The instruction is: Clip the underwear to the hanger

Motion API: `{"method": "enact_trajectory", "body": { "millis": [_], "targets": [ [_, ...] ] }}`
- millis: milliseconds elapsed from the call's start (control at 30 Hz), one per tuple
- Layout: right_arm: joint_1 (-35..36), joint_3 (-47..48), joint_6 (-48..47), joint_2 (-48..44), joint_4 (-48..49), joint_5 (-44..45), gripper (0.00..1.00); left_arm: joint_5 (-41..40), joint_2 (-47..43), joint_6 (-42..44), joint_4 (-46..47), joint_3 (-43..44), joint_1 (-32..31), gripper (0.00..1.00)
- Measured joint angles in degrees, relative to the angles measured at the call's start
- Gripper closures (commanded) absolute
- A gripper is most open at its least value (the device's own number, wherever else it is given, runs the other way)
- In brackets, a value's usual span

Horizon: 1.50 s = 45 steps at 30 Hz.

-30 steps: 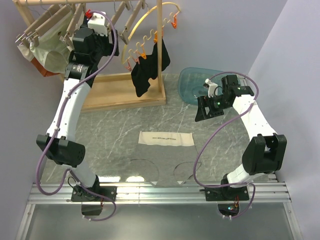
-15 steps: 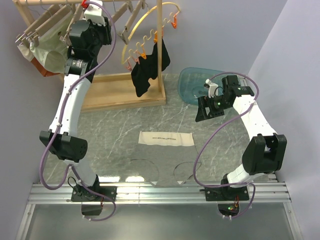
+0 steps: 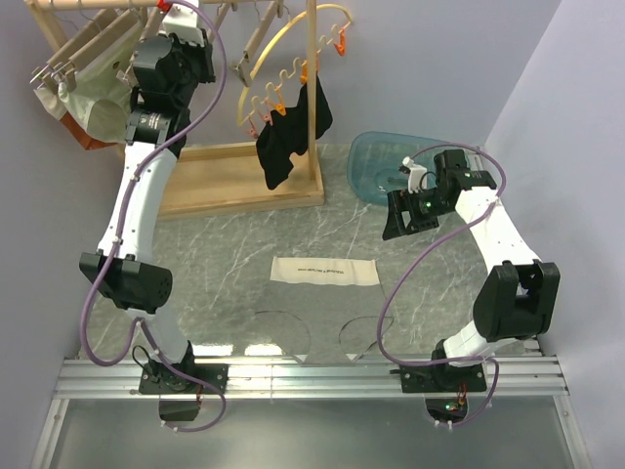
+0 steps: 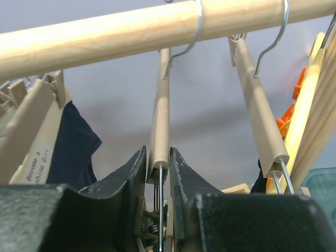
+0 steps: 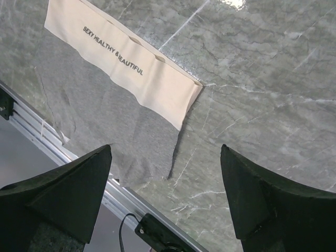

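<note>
The underwear (image 3: 324, 271) lies flat on the table's middle, a grey body with a beige printed waistband; the right wrist view shows it too (image 5: 105, 105). High at the back left, my left gripper (image 3: 179, 24) is up at the rack's rail. In the left wrist view its jaws (image 4: 157, 152) are shut on the lower end of a light wooden hanger (image 4: 160, 105), which hangs by a wire hook from the rail. My right gripper (image 3: 395, 223) hovers over the table's right side, open and empty (image 5: 165, 152), to the right of the underwear.
A wooden rack (image 3: 234, 176) stands at the back left, and its rail (image 4: 105, 31) carries more wooden hangers (image 4: 257, 105). Pale green briefs (image 3: 93, 103), a yellow curved hanger (image 3: 293, 68) and navy briefs (image 3: 288, 132) hang there. A blue-green basin (image 3: 376, 166) sits at the back right.
My left arm has lifted toward the rail and its jaws have closed round the hanger's end. The right arm and the underwear have not moved.
</note>
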Motion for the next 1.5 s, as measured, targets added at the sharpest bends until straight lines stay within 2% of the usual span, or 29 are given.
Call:
{"method": "enact_trajectory", "body": {
  "millis": [400,600,900,1067,1233,1333,1500],
  "targets": [
    [0.0,-0.7,0.2,0.0,0.3,-1.0,0.09,1.7,-5.7,-1.6,-0.5,0.0,0.5,1.0],
    [0.0,-1.0,0.0,0.0,0.3,-1.1,0.09,2.5,-9.7,-2.2,-0.2,-3.1,1.0,1.0],
    [0.0,-0.8,-1.4,0.0,-0.5,-1.1,0.09,2.5,-21.7,-4.2,-2.3,-22.1,2.4,1.0],
    [0.0,2.0,-2.9,0.0,-1.6,-1.2,0.09,2.5,-29.1,-6.6,-7.1,-32.4,3.2,1.0],
    [1.2,6.2,-3.1,0.0,-0.9,-1.4,0.09,4.7,-35.7,-12.0,-13.9,-37.7,3.9,1.0],
    [4.5,8.1,-2.4,-0.1,1.7,-0.5,0.07,7.9,-41.1,-16.5,-16.4,-42.8,4.2,1.0],
    [15.4,6.1,-2.1,-3.0,12.3,3.2,0.04,17.9,-50.7,-25.5,-16.8,-54.1,4.2,1.0]
  ]
}}
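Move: The left hand already grips the near end of a bare hanger on the rack; the rail it hangs from is about 12 cm ahead and 8 cm above. It is bound for the grey underwear's cream waistband, some 27 cm back, 24 cm right and 51 cm below. The next bare hanger is roughly 8 cm right and 11 cm ahead, the navy underwear about 11 cm left and 8 cm ahead. From the right hand the waistband is about 5 cm back, 17 cm left and 17 cm below. Keeping its pinch on the hanger's end, the left hand raises it about 5 cm while drawing back to unhook it, then swings down and farther back towards the underwear, ending some 24 cm nearer the base and 15 cm lower, tipped down with its left side rolled down. Late on, the wide-open right hand starts left and up, about 9 cm across and 7 cm up, its fingers tilting upward. ##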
